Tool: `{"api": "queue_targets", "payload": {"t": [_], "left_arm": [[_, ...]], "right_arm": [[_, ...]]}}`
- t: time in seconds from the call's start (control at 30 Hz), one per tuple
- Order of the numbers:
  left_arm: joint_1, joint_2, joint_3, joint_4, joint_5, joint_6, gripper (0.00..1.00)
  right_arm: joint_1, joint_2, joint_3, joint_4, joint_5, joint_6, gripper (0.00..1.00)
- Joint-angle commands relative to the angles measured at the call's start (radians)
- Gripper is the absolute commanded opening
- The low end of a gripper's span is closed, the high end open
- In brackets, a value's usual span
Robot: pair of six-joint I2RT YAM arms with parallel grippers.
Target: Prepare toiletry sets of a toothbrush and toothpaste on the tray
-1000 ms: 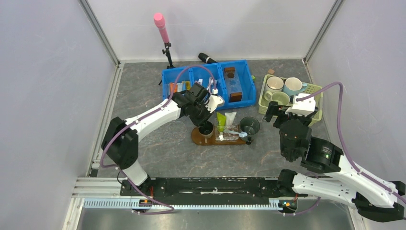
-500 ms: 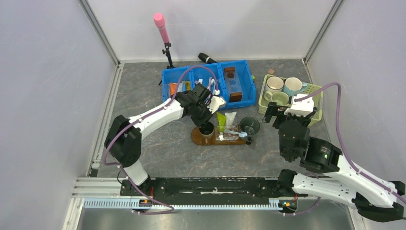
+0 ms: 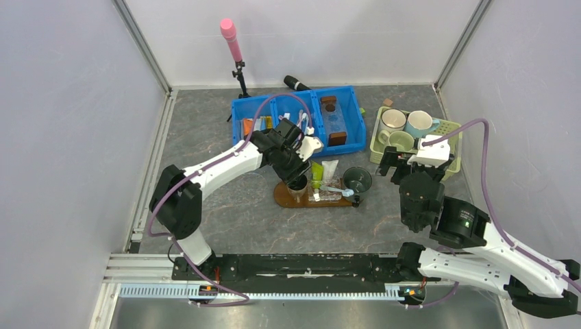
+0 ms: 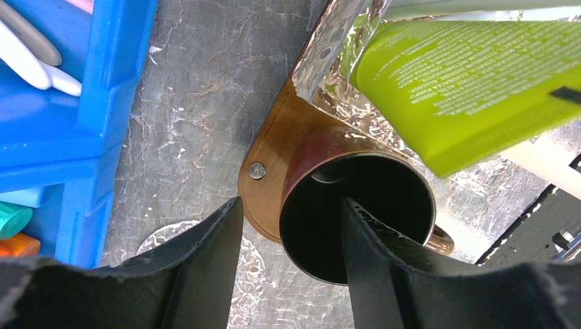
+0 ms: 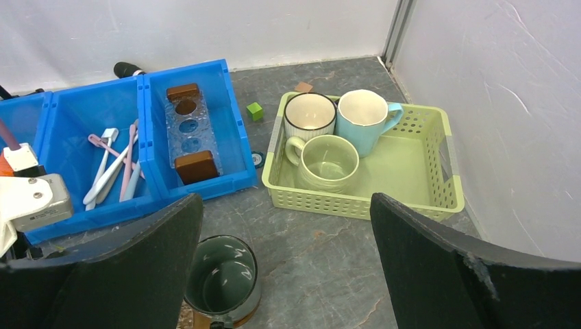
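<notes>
The dark brown wooden tray (image 3: 327, 203) lies mid-table, its rounded left end (image 4: 266, 184) showing in the left wrist view. On that end stands a dark mug (image 4: 308, 154). My left gripper (image 3: 296, 179) is open astride the mug's rim (image 4: 291, 202), one finger outside and one inside, neither pressing the wall. A bright green toothpaste tube (image 3: 316, 171) (image 4: 466, 75) and a white one (image 3: 330, 168) lie on the tray's far side. The light blue toothbrush (image 3: 340, 190) lies across the tray. My right gripper (image 3: 396, 163) (image 5: 286, 199) hangs wide open and empty, right of the tray.
A dark green mug (image 3: 357, 179) (image 5: 223, 277) stands at the tray's right end. The blue bin (image 3: 301, 123) (image 5: 89, 137) behind holds pink toothbrushes (image 5: 113, 164) and a holder block (image 5: 186, 130). The pale green basket (image 3: 414, 130) (image 5: 363, 199) holds three mugs. A pink microphone (image 3: 231, 38) stands at the back.
My left gripper's jaws have come apart from the mug's wall, which they pinched before. The mug stays on the tray. The right arm has not moved.
</notes>
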Motion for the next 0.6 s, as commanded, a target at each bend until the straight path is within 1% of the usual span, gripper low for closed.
{"api": "queue_targets", "payload": {"t": [0.0, 0.2, 0.43, 0.47, 0.57], "left_arm": [[-0.003, -0.057, 0.038, 0.004, -0.022, -0.019, 0.62], [0.016, -0.133, 0.014, 0.05, -0.058, -0.07, 0.81], [0.065, -0.263, -0.048, 0.139, -0.135, -0.164, 0.98], [0.073, -0.281, -0.055, 0.153, -0.149, -0.178, 0.99], [0.103, -0.336, -0.071, 0.181, -0.178, -0.233, 1.0]], "right_arm": [[0.0, -0.013, -0.004, 0.01, 0.003, 0.013, 0.98], [-0.001, -0.018, -0.006, 0.01, 0.005, 0.01, 0.98], [-0.001, -0.022, -0.003, 0.01, 0.014, -0.003, 0.98], [0.0, -0.023, -0.003, 0.01, 0.017, -0.006, 0.98], [-0.001, -0.014, 0.002, 0.01, 0.022, -0.013, 0.98]]}}
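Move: Just under the left hand, its middle about 3 cm back and 5 cm down, the dark mug stands on the wooden board with the open jaws straddling its far rim. The toothpaste tubes in the blue bin lie some 16 cm ahead, 11 cm left and 8 cm down; the toothbrushes are also 16 cm ahead but about 1 cm to the right. The clear holder is 8 cm right and 2 cm back. From the right hand the toothpaste is roughly 21 cm ahead, 35 cm left and 31 cm down. Lifting off the mug's far rim, the left hand draws its straddling fingers up and clear by about 8 cm, slowly at first and then faster. It drifts some 3 cm forward and 3 cm left towards the toothpaste side of the bin, while the already parted fingers spread fully and tip forward some 20 degrees, the hand turning slightly counter-clockwise. ##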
